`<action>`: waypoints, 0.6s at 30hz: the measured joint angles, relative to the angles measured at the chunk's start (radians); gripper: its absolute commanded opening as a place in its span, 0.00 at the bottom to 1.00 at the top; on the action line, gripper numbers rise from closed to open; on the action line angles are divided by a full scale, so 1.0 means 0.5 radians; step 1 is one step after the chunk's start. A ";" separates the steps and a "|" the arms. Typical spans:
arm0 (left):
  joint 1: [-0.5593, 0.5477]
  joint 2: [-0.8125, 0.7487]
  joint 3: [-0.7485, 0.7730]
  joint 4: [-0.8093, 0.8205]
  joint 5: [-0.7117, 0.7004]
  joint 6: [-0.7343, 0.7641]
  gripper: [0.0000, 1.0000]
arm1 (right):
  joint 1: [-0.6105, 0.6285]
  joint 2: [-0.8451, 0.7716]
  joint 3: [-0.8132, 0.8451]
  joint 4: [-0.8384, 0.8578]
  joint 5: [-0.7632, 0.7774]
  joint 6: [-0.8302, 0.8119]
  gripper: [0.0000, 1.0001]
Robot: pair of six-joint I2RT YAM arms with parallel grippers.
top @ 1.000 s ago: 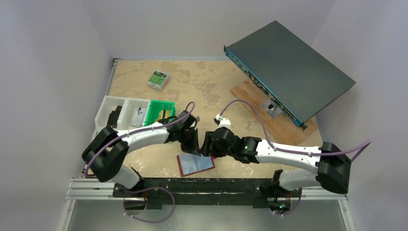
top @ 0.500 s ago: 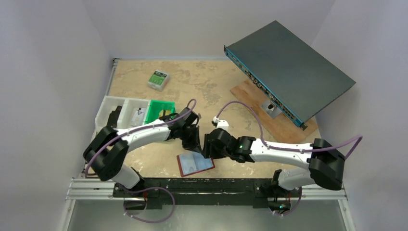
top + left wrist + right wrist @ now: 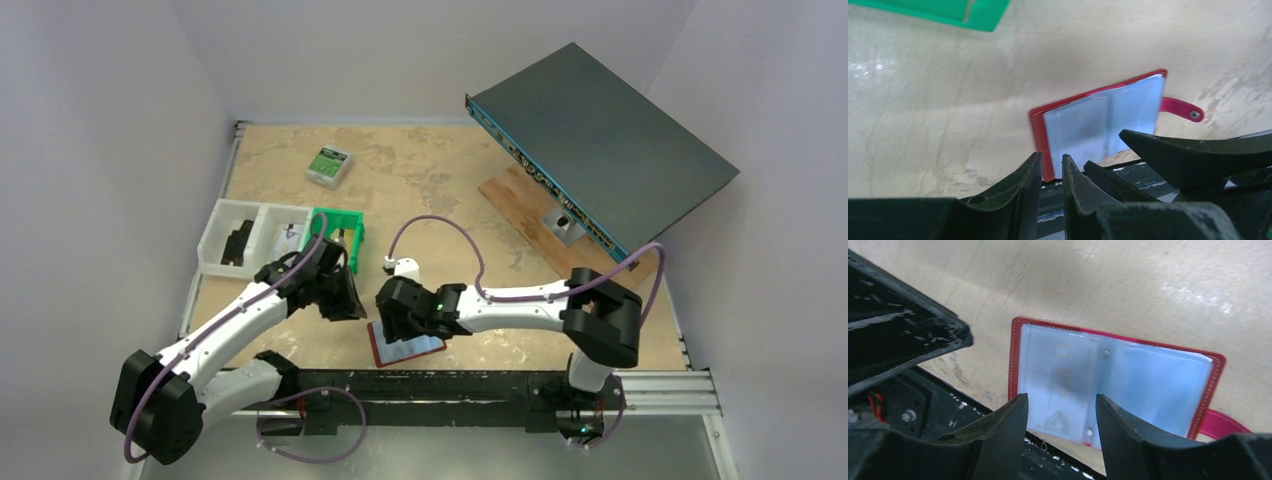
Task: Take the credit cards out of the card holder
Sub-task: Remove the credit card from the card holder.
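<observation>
The red card holder [image 3: 408,345] lies open near the table's front edge, its pale blue pockets [image 3: 1113,372] facing up and its snap tab [image 3: 1182,109] sticking out to one side. The credit cards are hidden: only faint shapes show through the left pocket [image 3: 1063,375]. My right gripper [image 3: 1060,399] hovers open just above the holder [image 3: 1016,360], with nothing between its fingers. My left gripper [image 3: 1051,157] hangs to the left of the holder [image 3: 1037,125]. Its jaws are open by a narrow gap and hold nothing. From above, it [image 3: 342,297] is between the green bin and the holder.
A green bin [image 3: 337,232] and a white compartment tray [image 3: 245,235] stand at the left. A green-and-white box [image 3: 329,165] lies farther back. A dark flat device [image 3: 600,150] leans on a wooden board [image 3: 575,245] at the right. The black rail [image 3: 400,385] runs along the near edge.
My left arm has swung left, away from the holder, and its jaws have parted slightly. My right gripper has moved left and now sits over the holder.
</observation>
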 measured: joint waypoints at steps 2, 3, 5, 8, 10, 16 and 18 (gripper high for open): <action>0.045 -0.049 -0.056 -0.053 -0.010 0.011 0.21 | 0.025 0.100 0.065 -0.035 -0.001 -0.012 0.52; 0.065 -0.067 -0.076 -0.069 -0.014 0.014 0.21 | 0.034 0.144 0.091 -0.053 -0.001 -0.017 0.52; 0.087 -0.085 -0.099 -0.082 -0.018 0.015 0.21 | 0.044 0.211 0.124 -0.082 0.000 -0.024 0.52; 0.096 -0.091 -0.126 -0.085 -0.017 0.017 0.20 | 0.053 0.281 0.160 -0.124 0.006 -0.030 0.52; 0.096 -0.091 -0.137 -0.082 -0.014 0.018 0.20 | 0.053 0.298 0.192 -0.146 0.008 -0.034 0.51; 0.096 -0.082 -0.151 -0.065 0.015 0.031 0.20 | 0.056 0.362 0.258 -0.172 0.008 -0.031 0.28; 0.096 -0.072 -0.151 -0.049 0.031 0.034 0.20 | 0.056 0.372 0.259 -0.152 -0.005 -0.014 0.25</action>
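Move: The opened card holder lies right under my right hand, its middle some 4 cm below and about 2 cm to the right, so my spread fingers hang over the left page's clear sleeve, near the spine. Its strap is about 10 cm to my right and 2 cm farther out; the green box sits roughly 20 cm ahead and 10 cm left. From my left hand, the holder's middle is about 4 cm back, 8 cm right and 6 cm down. I lower my right hand almost straight down, about 3.5 cm, onto the left page beside the spine, easing some 1.5 cm left and rolling about 8 degrees. Once down, I close the half-open fingers part-way and gather the loose clear sleeve between their tips. My left hand drifts about 2 cm left and 2 cm down, slightly back, clear of the holder, its opening unchanged. ##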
